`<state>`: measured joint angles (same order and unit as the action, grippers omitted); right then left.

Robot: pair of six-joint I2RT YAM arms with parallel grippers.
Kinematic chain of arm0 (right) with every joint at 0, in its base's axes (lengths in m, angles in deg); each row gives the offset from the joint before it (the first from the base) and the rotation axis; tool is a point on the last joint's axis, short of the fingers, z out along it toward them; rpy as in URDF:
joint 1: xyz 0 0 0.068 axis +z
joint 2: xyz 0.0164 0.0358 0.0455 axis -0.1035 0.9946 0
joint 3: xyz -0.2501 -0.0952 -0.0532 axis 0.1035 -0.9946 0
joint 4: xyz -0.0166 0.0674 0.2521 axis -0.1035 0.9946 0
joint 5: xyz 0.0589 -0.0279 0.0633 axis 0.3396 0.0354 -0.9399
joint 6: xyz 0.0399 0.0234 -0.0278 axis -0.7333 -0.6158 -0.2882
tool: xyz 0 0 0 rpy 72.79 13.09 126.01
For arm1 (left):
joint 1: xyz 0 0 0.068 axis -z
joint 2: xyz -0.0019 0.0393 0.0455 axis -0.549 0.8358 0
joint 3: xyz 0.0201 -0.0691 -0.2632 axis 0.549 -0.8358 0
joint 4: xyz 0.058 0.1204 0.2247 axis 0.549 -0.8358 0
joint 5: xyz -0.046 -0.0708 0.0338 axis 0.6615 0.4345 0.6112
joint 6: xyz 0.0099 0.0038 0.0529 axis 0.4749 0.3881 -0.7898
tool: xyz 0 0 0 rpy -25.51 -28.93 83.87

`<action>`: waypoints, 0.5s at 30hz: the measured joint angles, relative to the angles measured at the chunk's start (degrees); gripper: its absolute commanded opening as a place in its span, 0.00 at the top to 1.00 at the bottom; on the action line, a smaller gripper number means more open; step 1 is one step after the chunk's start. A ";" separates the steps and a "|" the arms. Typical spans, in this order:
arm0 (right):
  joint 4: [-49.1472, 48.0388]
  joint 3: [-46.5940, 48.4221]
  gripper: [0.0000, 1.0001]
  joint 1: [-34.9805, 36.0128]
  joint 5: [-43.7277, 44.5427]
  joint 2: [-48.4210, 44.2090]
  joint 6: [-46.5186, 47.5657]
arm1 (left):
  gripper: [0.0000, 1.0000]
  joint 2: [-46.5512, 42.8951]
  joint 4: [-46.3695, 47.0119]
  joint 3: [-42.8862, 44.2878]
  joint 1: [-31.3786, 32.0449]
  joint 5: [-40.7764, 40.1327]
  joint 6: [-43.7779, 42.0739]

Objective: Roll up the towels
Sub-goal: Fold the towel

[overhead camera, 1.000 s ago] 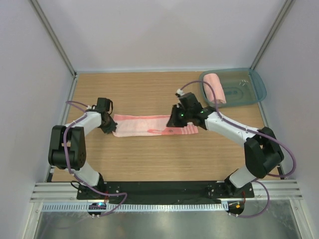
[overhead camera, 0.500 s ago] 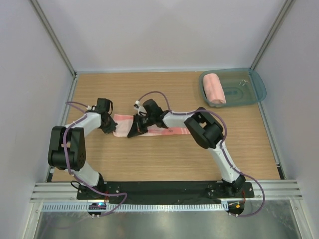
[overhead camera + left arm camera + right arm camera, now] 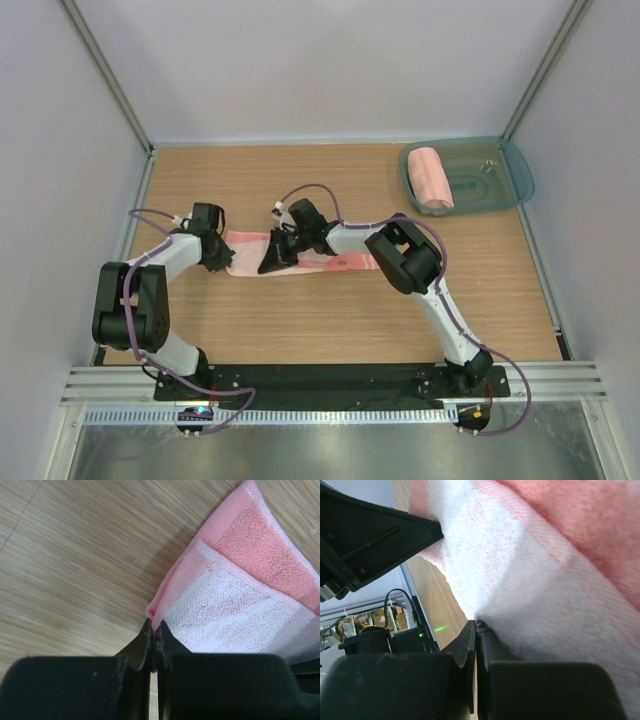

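Note:
A salmon-pink towel (image 3: pixel 335 262) with reddish stripes lies stretched flat across the middle of the table. My left gripper (image 3: pixel 214 257) is at its left end. In the left wrist view that gripper (image 3: pixel 154 623) is shut on the towel's (image 3: pixel 240 590) folded corner, and pink cloth shows between the tips. My right gripper (image 3: pixel 269 263) sits on the towel's left part, near its front edge. In the right wrist view it (image 3: pixel 476 623) is shut on the cloth's (image 3: pixel 545 565) edge. A second pink towel (image 3: pixel 430 178) lies rolled in the bin.
A teal plastic bin (image 3: pixel 515 170) stands at the back right and holds the rolled towel. Grey walls close in the table at the left, right and back. The right arm (image 3: pixel 405 255) reaches across the towel's right half.
The right arm swung from the towel's right end to its left part and its gripper shut there. The left gripper closed on the left corner. Almost nothing has moved in the last half second.

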<state>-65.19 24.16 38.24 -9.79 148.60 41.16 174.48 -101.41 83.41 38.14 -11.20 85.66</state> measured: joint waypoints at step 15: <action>-6.12 -19.39 0.99 -6.45 -3.82 -9.99 0.63 | 1.00 0.00 -0.44 0.26 0.07 -0.42 -0.02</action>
<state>-71.31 4.77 31.79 -13.61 138.61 41.79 174.48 -101.84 83.68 38.21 -11.61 85.64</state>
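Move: Down on the towel's near edge, the right hand has the towel's right end about 34 cm to its right and 6 cm farther out, at nearly the same height. The pink print lies some 21 cm to its right and 3 cm ahead; the left hand's pinched corner is about 8 cm to its left and 2 cm ahead. The left hand has that corner right between its fingers and the right end about 42 cm to its right, 4 cm ahead. Sweeping to the right along the towel's near edge, the right hand draws its shut fingertips about 7.5 cm over the cloth, staying low and level, away from the held corner and towards the right end. Its fingers still slant down and to the left, trailing behind the stroke. The left hand stays put and keeps its pinch on the near left corner. ##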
